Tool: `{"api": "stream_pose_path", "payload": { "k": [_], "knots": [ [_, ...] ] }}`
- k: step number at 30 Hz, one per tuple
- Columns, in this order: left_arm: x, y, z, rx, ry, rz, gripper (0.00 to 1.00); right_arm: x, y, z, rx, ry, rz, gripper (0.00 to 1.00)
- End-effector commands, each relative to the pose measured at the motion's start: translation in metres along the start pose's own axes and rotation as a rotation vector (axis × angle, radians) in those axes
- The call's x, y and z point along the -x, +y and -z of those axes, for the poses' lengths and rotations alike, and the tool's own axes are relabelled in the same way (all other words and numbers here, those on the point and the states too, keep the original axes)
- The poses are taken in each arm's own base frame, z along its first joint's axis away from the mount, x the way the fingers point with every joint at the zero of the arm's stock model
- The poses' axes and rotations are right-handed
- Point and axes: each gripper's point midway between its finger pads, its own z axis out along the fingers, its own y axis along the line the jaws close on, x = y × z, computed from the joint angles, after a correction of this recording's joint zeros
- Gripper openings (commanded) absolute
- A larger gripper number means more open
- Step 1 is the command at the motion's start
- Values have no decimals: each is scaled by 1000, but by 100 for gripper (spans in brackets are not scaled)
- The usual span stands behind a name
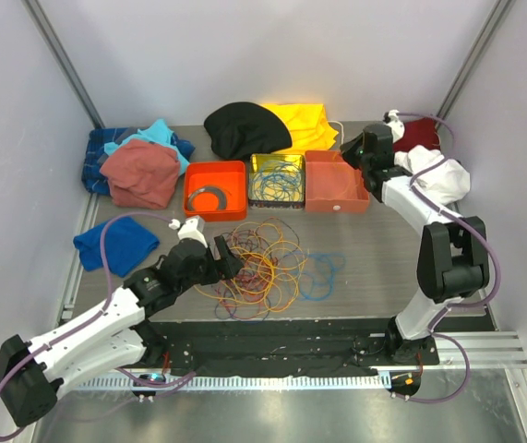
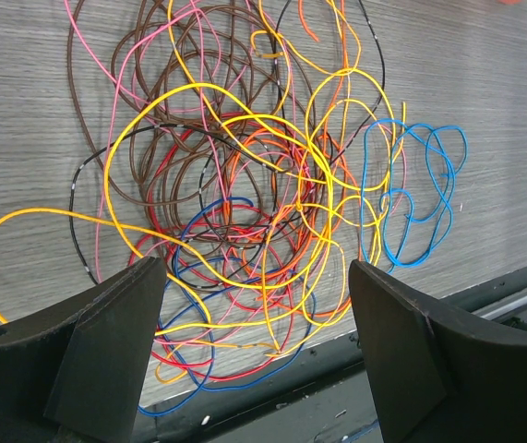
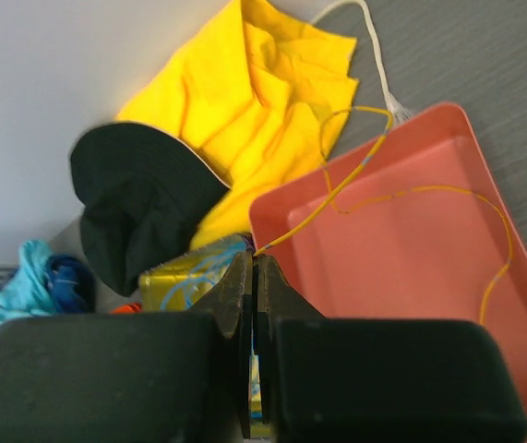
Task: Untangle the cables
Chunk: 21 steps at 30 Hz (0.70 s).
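A tangle of thin cables [image 1: 258, 268] in yellow, orange, red, blue, pink and brown lies on the table near its front edge. A light blue cable [image 1: 323, 274] loops by itself just right of it. My left gripper [image 1: 229, 261] hangs over the tangle's left side, open. In the left wrist view the cables [image 2: 245, 175] spread beyond and between the wide-apart fingers of the left gripper [image 2: 256, 277], which hold nothing. My right gripper [image 1: 353, 152] is at the back, shut on one end of a yellow cable [image 3: 332, 194] that trails over the salmon tray [image 3: 401, 277].
Three trays stand in a row at the back: an orange one [image 1: 235, 171] with a grey ring, a gold one [image 1: 276, 161] with cables, the salmon one [image 1: 335, 183]. Clothes lie around: black hat [image 1: 245, 127], yellow cloth [image 1: 305, 125], red cloth [image 1: 141, 171], blue cloth [image 1: 115, 245].
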Motion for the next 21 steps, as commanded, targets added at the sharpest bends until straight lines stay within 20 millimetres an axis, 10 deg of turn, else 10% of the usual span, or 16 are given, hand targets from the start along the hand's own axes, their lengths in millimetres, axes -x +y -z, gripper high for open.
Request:
{"api": "stream_pose_path", "payload": {
  "k": [1,10,21],
  "knots": [
    [0,-2,-1,-5,-1,1,85,-27,-16,-5,-44,34,87,1],
    [2,-2,2,-17,-13,4,85,-57,-45,-35,-217,123,267,1],
    [7,4,8,2,-43,-13,86,-8,4,-34,-135,12,241,1]
  ]
}}
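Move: Below the right hand, shut on the yellow cable, lies the pink box: its middle some 3 cm ahead, 3 cm to the right and about 18 cm down. The tin with the blue cables is about 12 cm to the hand's left and 3 cm ahead; the yellow cloth about 17 cm ahead and 5 cm left, both similarly low. From the idle left hand, the box is roughly 28 cm ahead and 25 cm right, some 9 cm lower. Lowering the yellow cable towards the pink box, the right hand sinks quickly by about 10 cm with little sideways travel, its fingers tipping some 15 degrees farther down and its left side rolling lower by about as much. It then eases back up by roughly 2 cm, fingers still shut on the cable. ##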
